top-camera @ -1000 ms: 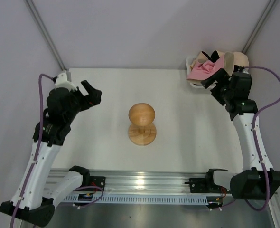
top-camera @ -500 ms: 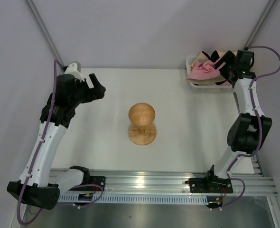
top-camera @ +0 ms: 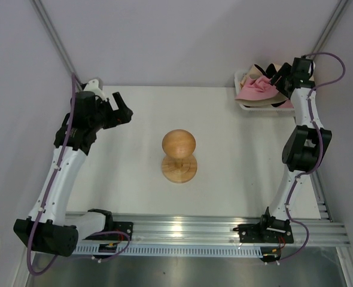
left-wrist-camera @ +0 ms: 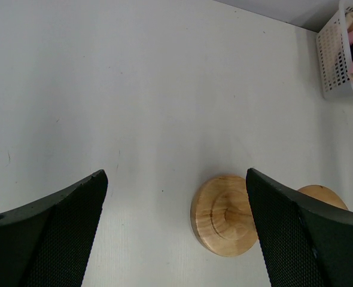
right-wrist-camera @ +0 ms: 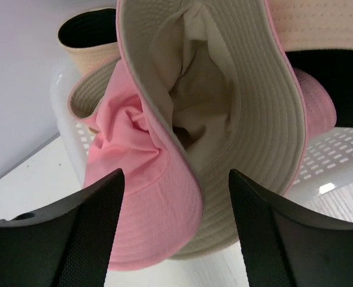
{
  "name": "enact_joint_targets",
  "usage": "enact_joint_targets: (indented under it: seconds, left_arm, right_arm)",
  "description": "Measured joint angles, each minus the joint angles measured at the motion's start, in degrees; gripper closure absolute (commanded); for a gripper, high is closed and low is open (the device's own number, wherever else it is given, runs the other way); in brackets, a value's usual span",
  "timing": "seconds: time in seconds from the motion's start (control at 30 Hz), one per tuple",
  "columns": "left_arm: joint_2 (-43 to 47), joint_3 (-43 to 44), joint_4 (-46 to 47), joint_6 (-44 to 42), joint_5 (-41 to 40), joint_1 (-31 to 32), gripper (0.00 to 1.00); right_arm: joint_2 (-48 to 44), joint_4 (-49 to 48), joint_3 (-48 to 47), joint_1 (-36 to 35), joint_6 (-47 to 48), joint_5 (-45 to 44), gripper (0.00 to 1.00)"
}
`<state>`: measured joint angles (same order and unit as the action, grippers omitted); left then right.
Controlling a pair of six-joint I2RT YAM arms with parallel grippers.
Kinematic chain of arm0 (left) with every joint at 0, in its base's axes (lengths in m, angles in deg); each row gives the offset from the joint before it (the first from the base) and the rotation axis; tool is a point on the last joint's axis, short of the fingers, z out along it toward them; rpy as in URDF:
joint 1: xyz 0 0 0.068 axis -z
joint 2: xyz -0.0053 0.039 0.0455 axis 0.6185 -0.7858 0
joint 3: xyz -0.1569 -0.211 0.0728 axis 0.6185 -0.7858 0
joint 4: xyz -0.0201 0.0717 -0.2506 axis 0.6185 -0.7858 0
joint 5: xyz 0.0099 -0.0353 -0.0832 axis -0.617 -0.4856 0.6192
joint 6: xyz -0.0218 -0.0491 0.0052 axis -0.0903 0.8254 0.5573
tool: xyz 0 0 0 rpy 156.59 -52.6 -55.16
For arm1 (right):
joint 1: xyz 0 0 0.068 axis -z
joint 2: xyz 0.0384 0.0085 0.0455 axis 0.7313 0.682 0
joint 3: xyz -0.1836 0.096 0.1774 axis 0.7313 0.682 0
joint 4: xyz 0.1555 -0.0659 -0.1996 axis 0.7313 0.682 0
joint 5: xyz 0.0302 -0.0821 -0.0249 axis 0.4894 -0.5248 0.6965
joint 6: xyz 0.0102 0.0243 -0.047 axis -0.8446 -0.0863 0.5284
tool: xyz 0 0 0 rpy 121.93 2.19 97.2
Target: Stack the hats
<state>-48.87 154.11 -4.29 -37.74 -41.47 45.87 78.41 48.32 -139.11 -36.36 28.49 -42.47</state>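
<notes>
Several hats lie heaped in a white lattice basket (top-camera: 243, 103) at the table's far right corner. On top is a pink hat (top-camera: 254, 89) (right-wrist-camera: 143, 197), its cream lining (right-wrist-camera: 254, 119) turned up. Behind it in the right wrist view lie a black hat (right-wrist-camera: 338, 72) and a pale peach one (right-wrist-camera: 320, 24). My right gripper (top-camera: 281, 81) (right-wrist-camera: 176, 230) hangs over the basket, jaws apart, with the pink hat's brim between the fingers (right-wrist-camera: 75, 239) and a gap on each side. My left gripper (top-camera: 124, 112) (left-wrist-camera: 176, 233) hovers open and empty above the table's left.
A wooden mushroom-shaped stand (top-camera: 178, 154) (left-wrist-camera: 227, 215) is upright at the table's middle, its base showing between my left fingers. The basket's wall (left-wrist-camera: 335, 60) appears at the far right of the left wrist view. A tan hat with a dark inside (right-wrist-camera: 90, 36) leans at the basket's back.
My right arm swung from the basket's near side to over it, and its jaws have narrowed around the pink hat's brim. The left arm sank and shifted slightly toward the back.
</notes>
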Motion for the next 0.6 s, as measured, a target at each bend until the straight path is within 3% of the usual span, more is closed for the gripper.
enact_joint_targets:
  seconds: [0.1, 0.13, 0.2, 0.23, 0.4, 0.6]
  left_arm:
    - [-0.8, 0.0, 0.0, 0.0, 0.4, -0.1, 0.0]
    - [-0.9, 0.0, 0.0, 0.0, 0.4, -0.1, 0.01]
    - [-0.8, 0.0, 0.0, 0.0, 0.3, -0.1, 0.01]
    - [-0.8, 0.0, 0.0, 0.0, 0.3, -0.2, 0.0]
    - [-0.7, 0.0, 0.2, 0.0, 0.4, -0.3, 0.01]
    - [-1.2, 2.1, 0.5, 0.0, 4.2, -1.1, 0.01]
  right_arm:
    - [2.5, 0.3, -2.9, 0.1, 0.5, -0.2, 0.51]
    - [3.2, 0.4, -3.6, 0.1, 0.6, 0.1, 0.67]
    - [4.3, 0.5, -4.5, 0.2, 0.9, 1.0, 0.85]
    - [4.6, 0.5, -4.7, 0.2, 0.9, 1.6, 1.0]
    - [4.7, -0.7, -5.3, 0.5, 0.6, 8.7, 1.0]
    - [2.9, -7.8, -6.1, 0.8, -5.9, 26.7, 1.0]
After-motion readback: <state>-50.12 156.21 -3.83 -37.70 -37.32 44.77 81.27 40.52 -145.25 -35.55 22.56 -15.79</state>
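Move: Under and just left of the right hand's open fingers, in the white basket, lies the pink hat with the beige lining, its middle about 4 cm to the left, level fore and aft, and some 5 cm down. A black-lined hat sits about 9 cm to the hand's right, level with it and roughly 8 cm lower. The basket's middle is about 13 cm below the hand, 1 cm to its left and level with it. From the left hand, the pink hat is about 24 cm ahead, 57 cm to the right and 14 cm lower. Easing about 2 cm forward and 1 cm down onto the pink hat's raised brim, the right hand shuts its fingers and pinches the brim edge between the tips. It then pulls the hat up some 7 cm and to the left about as far, out towards the middle of the table, with the wrist tipping upward and turning roughly 20 degrees counter-clockwise. ##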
